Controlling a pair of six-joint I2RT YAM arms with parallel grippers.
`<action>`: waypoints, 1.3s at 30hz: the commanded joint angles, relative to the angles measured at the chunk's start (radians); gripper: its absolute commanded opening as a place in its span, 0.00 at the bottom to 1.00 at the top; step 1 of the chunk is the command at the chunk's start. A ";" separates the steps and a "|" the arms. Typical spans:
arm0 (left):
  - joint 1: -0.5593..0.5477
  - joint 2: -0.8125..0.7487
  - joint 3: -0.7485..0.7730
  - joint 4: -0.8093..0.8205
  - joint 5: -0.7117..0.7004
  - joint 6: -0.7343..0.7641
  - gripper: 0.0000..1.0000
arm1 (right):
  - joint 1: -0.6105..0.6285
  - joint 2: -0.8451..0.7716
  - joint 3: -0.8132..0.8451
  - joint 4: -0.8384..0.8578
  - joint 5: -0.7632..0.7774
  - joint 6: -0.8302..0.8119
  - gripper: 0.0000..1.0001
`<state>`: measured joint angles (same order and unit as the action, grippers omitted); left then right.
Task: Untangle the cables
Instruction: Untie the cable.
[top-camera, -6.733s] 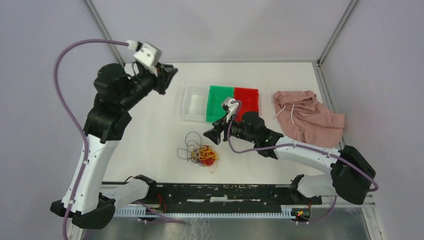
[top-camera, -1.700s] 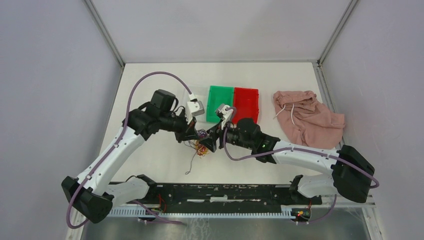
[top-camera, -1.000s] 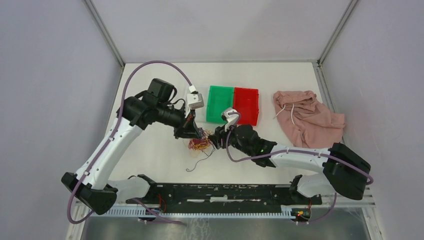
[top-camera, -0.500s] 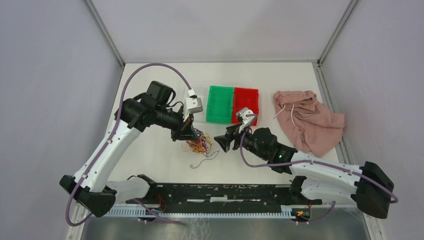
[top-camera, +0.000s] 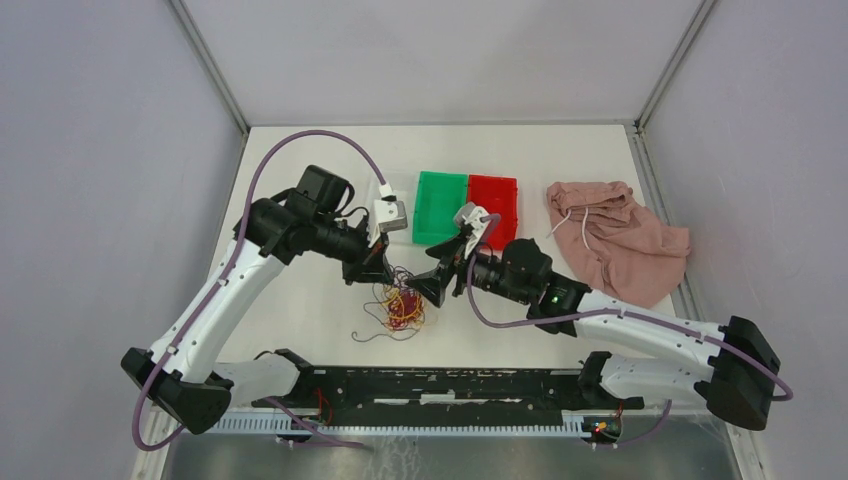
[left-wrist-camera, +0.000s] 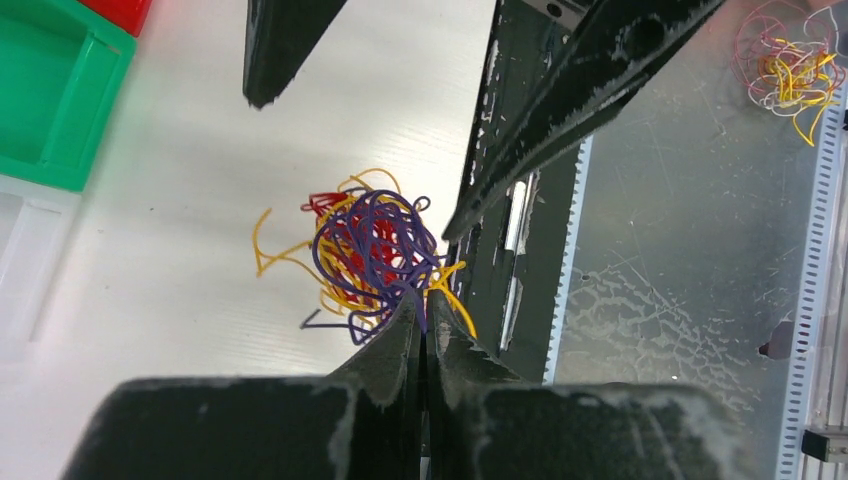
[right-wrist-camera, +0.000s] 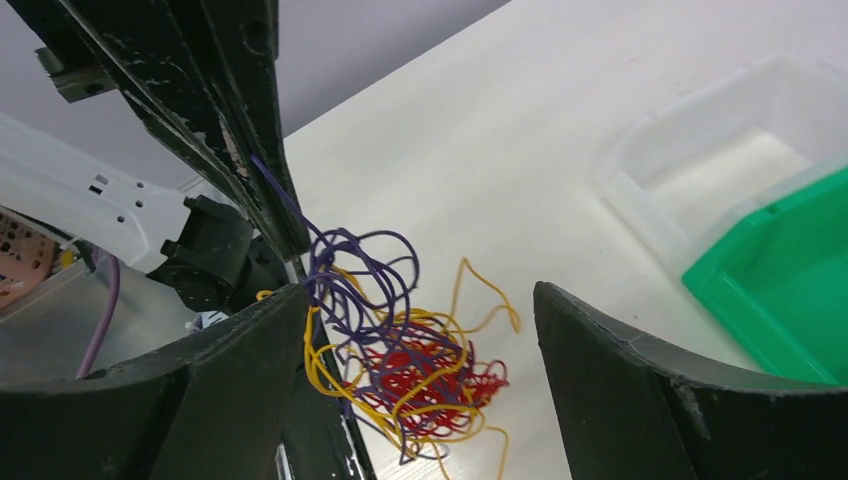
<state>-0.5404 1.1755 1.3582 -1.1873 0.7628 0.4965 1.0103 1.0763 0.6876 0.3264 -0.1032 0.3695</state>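
Observation:
The cables (top-camera: 402, 305) form one tangled clump of purple, red and yellow wires hanging low over the table. My left gripper (top-camera: 383, 273) is above the clump and shut on a purple cable (left-wrist-camera: 424, 306) at its top. In the right wrist view the clump (right-wrist-camera: 420, 365) hangs between my right gripper's (right-wrist-camera: 418, 296) open fingers without touching them. That gripper (top-camera: 434, 287) stands just right of the clump, and its two fingers (left-wrist-camera: 560, 120) show beyond the clump (left-wrist-camera: 372, 248) in the left wrist view. A loose dark strand (top-camera: 375, 335) hangs from the clump.
A green bin (top-camera: 441, 207) and a red bin (top-camera: 494, 205) sit side by side behind the grippers, with a clear bin (right-wrist-camera: 715, 150) left of them. A pink cloth (top-camera: 615, 238) with a white drawstring lies at the right. The black rail (top-camera: 450, 385) runs along the near edge.
My right gripper has opened wide, pulled back to the right, then returned to the clump. The left gripper has shut on the purple cable and the clump has sunk lower.

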 joint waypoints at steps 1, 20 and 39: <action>-0.006 -0.004 0.039 0.019 0.037 0.038 0.03 | 0.011 0.054 0.080 0.112 -0.104 -0.001 0.90; -0.031 0.069 0.166 -0.088 0.156 0.041 0.03 | 0.049 0.269 0.170 0.204 0.187 -0.071 0.71; -0.039 0.096 0.392 -0.273 0.114 0.109 0.03 | 0.036 0.214 -0.033 0.160 0.433 -0.057 0.52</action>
<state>-0.5735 1.3060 1.6917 -1.4273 0.8211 0.5735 1.0603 1.3285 0.6750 0.5056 0.2478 0.3099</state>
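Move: The cables hang as a tangle from the left hand's shut fingertips, their bulk about 8 cm below that hand, 2 cm to its right and 1 cm nearer the base. From the wide-open right hand the tangle lies roughly 4 cm left, 4 cm back and 8 cm lower. Beyond, on the table some 22 cm below the right hand, the green bin sits about 22 cm ahead and 4 cm right, the white bin 22 cm ahead and 7 cm left. The right hand reaches about 6 cm left into the cables beside the left fingertips while its fingers narrow to about half open, then turns back, sweeping right, forward and some 6 cm down with a clockwise wrist swing, purple and yellow strands across its fingers and the red bulk between them. The left hand keeps its pinch on the purple cable and rises about 6 cm, easing forward a little and then slipping back late in the lift, so the two hands work against each other on the strands. ##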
